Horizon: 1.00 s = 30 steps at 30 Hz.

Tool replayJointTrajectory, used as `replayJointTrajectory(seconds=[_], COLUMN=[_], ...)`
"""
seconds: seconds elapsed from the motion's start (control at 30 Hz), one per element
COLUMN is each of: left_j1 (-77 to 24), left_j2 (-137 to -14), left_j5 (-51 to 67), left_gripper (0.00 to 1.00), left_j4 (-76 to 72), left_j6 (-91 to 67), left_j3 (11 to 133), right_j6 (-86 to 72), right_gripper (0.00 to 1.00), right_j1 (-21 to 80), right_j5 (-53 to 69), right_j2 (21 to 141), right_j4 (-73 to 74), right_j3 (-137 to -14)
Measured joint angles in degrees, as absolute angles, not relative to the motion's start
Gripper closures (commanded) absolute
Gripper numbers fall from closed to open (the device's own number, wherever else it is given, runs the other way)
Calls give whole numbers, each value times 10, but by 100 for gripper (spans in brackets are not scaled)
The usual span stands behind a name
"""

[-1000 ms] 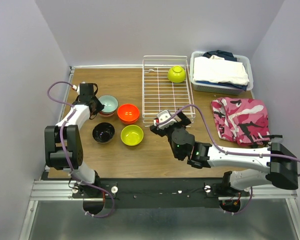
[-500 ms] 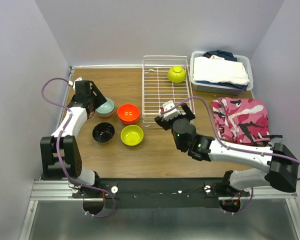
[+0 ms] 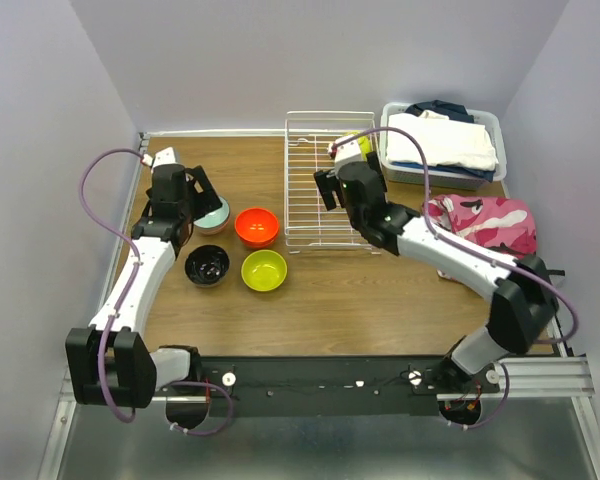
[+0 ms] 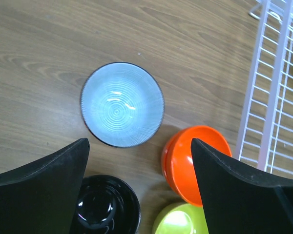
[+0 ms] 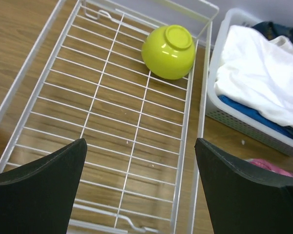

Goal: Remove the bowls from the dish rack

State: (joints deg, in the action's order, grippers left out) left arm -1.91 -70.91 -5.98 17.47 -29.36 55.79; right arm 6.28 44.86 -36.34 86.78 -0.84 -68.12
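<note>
The white wire dish rack [image 3: 310, 205] [image 5: 188, 117] holds one lime-green bowl [image 5: 168, 51], upside down at its far right end and mostly hidden by my arm in the top view. My right gripper [image 3: 342, 172] [image 5: 140, 144] hovers open above the rack floor, short of that bowl. Left of the rack, a pale blue bowl [image 3: 218, 214] [image 4: 122, 104], an orange bowl [image 3: 257, 226] [image 4: 195, 163], a dark bowl [image 3: 207, 265] [image 4: 105, 207] and a lime-green bowl [image 3: 264, 270] [image 4: 178, 222] stand on the table. My left gripper [image 3: 196, 195] [image 4: 139, 146] hangs open and empty above them.
A grey bin of folded clothes [image 3: 440, 145] [image 5: 254, 83] stands right against the rack's right side. A pink camouflage cloth [image 3: 480, 225] lies on the table in front of it. Walls close off the back and both sides.
My left gripper has opened and drawn back above the pale blue bowl, which stands free. My right arm has swung from the rack's near end to over its middle.
</note>
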Motion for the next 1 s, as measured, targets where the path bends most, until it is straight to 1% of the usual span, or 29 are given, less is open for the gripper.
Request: replayJointTrajectory(seconds=[0.17, 0.43, 0.7, 0.87, 1.0], left_j1=[-69, -69, -69, -69, -69], left_j2=[-679, -675, -675, -675, -675], left_j5=[-81, -90, -100, -102, -105], left_gripper=[7, 7, 7, 7, 7], left_j4=[179, 182, 187, 190, 190], left_j6=[-260, -244, -237, -235, -234], left_j3=[557, 557, 557, 557, 557], right_j6=[28, -5, -35, -50, -56], right_gripper=[1, 1, 1, 1, 1], right_j1=[404, 398, 396, 392, 392], right_j5=[-303, -227, -190, -185, -186], right_j2=[959, 1021, 1052, 1049, 1025], right_j4=[62, 159, 217, 243, 262], right_j3=[-752, -816, -822, -820, -792])
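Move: Under and ahead of the open right hand lies the dish rack, its middle some 13 cm farther out, 9 cm to the left and 21 cm below. The last lime bowl sits in its far end, about 22 cm ahead, 4 cm left and 17 cm down; the towel basket stands level with that bowl, some 22 cm to its right. From the left hand, the rack's middle is roughly 14 cm ahead and 39 cm to the right, 15 cm lower. Plunging some 13 cm into the near half of the dish rack, the open right hand first reaches about 3 cm forward, then draws back past its start and tips its fingers down about 30 degrees. The fingers come against the wires late in the descent and drag the rack towards the robot, drifting slightly right. The left hand eases slightly up, right and back, still open. ##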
